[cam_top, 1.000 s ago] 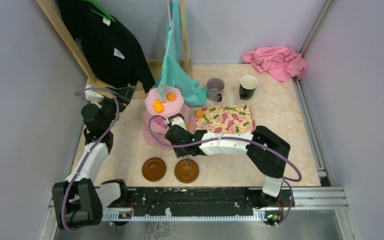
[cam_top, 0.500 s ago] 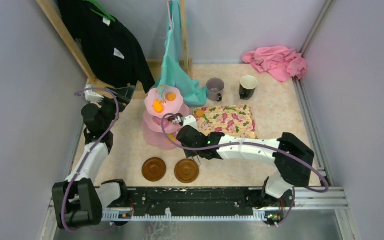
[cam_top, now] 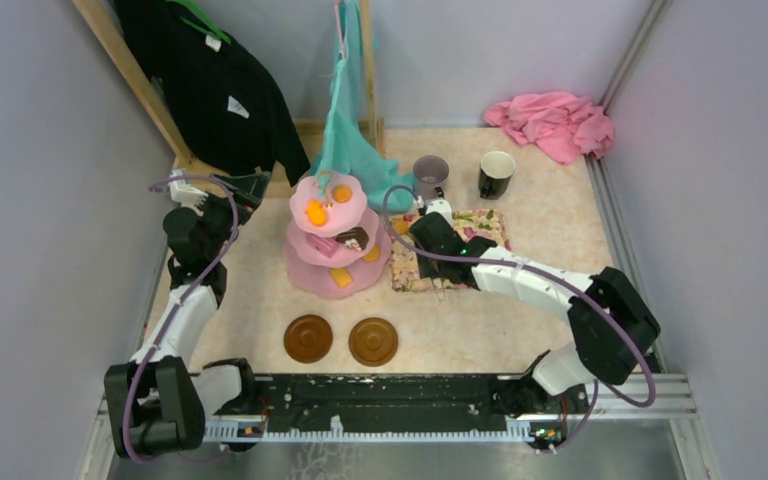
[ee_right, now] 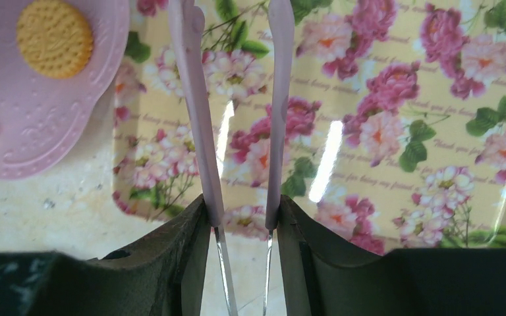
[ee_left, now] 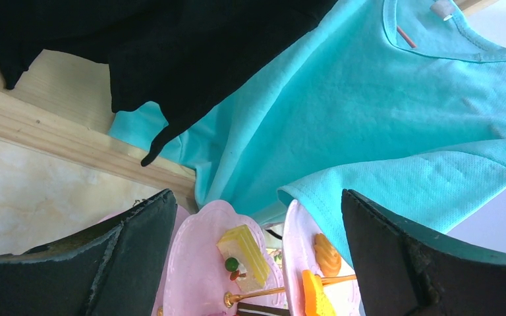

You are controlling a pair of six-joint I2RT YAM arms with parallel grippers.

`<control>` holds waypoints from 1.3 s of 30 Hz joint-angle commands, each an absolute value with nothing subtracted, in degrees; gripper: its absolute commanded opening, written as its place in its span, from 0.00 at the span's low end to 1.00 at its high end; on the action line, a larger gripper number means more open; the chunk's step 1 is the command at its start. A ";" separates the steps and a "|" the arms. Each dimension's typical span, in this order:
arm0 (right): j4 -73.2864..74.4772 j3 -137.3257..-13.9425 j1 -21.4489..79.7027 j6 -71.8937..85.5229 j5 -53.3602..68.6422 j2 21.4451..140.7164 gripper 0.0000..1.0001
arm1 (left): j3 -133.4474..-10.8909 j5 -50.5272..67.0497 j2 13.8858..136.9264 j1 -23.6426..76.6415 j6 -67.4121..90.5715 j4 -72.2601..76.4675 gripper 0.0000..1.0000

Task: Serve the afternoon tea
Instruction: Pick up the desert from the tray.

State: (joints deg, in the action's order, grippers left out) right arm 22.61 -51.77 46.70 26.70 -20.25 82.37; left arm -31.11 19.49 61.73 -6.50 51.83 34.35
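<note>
The pink three-tier stand [cam_top: 332, 245] carries orange cakes [cam_top: 316, 212] on its top tier, a brown cake [cam_top: 352, 239] on the middle tier and a yellow piece [cam_top: 341, 277] on the bottom one. My right gripper [cam_top: 428, 215] hovers over the floral tray [cam_top: 490, 225]. In the right wrist view the gripper [ee_right: 240, 217] is shut on pink-handled tongs [ee_right: 197, 99], which hold nothing. My left gripper [cam_top: 245, 185] stands open and empty left of the stand. Its wrist view shows the gripper [ee_left: 257, 197] facing a yellow cake [ee_left: 247, 253]. The grey mug [cam_top: 430, 177] and the black mug [cam_top: 496, 173] stand at the back.
Two brown discs [cam_top: 308, 338] [cam_top: 373, 341] lie near the front edge. Teal fabric [cam_top: 355, 150] hangs just behind the stand beside black clothing [cam_top: 215, 90]. A pink cloth [cam_top: 552, 122] lies in the back right corner. A small orange cake [cam_top: 400, 226] sits at the tray's left end.
My right arm has swung back from the stand's middle tier to the right, over the floral tray. A brown cake now shows on that tier. The left arm has not moved.
</note>
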 commanded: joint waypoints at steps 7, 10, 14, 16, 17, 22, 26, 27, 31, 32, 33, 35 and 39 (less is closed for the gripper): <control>15.76 -54.62 39.13 19.19 -13.82 91.33 0.42 | -30.50 18.90 62.05 -6.63 51.07 35.34 0.99; 14.73 -54.69 38.62 19.03 -13.41 93.23 0.44 | -30.58 19.01 62.21 -6.66 51.06 35.33 0.99; 12.63 -53.67 37.65 18.92 -13.17 93.93 0.50 | -30.59 19.02 62.32 -6.66 51.15 35.33 0.99; 11.17 -52.50 37.58 18.83 -13.03 93.36 0.53 | -30.59 19.12 62.31 -6.65 51.19 35.42 0.99; 10.45 -51.99 37.46 18.73 -12.87 93.03 0.53 | -30.59 19.16 62.38 -6.68 51.22 35.42 0.99; 8.09 -49.34 37.28 18.95 -12.84 91.04 0.62 | -30.59 19.22 62.58 -6.60 51.32 35.59 0.99; 5.52 -46.21 37.27 19.20 -12.86 88.73 0.63 | -30.59 19.28 62.58 -6.63 51.31 35.68 0.99; 4.99 -45.02 37.29 19.24 -12.92 88.13 0.63 | -30.59 19.25 62.58 -6.60 51.27 35.68 0.99; 1.67 -41.44 37.27 19.68 -12.88 85.85 0.63 | -30.50 19.28 62.59 -6.61 51.24 35.68 0.99; 0.81 -40.59 37.31 19.76 -12.75 85.27 0.63 | -30.50 19.27 62.60 -6.58 51.24 35.68 0.99; -0.12 -39.59 37.27 19.92 -12.35 84.79 0.63 | -30.50 19.23 62.58 -6.57 51.24 35.69 0.99; -2.09 -37.86 37.28 20.27 -11.88 84.04 0.62 | -30.50 19.13 62.54 -6.47 51.13 35.68 0.99; -4.53 -35.46 37.58 21.00 -12.69 83.92 0.60 | -30.41 19.03 62.58 -6.47 50.99 35.68 0.99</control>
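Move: The last orange dessert, on the tray's far left corner, lies about 11 cm ahead of the right hand, 4 cm to its left and 8 cm below; that hand already holds the tongs, hinge end back. The round biscuit on the cake stand's lowest tier is 9 cm left, 6 cm ahead and 6 cm down; the grey mug stands 19 cm ahead, 3 cm to the right. From the left hand the dessert is some 27 cm right, 2 cm ahead, 26 cm below. The right hand, still holding the tongs between its fingers, sinks about 5 cm towards the tray while swinging forward some 4 cm and a little to the right, away from the cake stand. Once low it opens its fingers from under half to about three-fifths, letting the tongs' lilac arms spread wider, then levels out and draws back about 1.5 cm over the tray, the wrist tipping the fingertips up again by some 10 degrees from their steepest. ##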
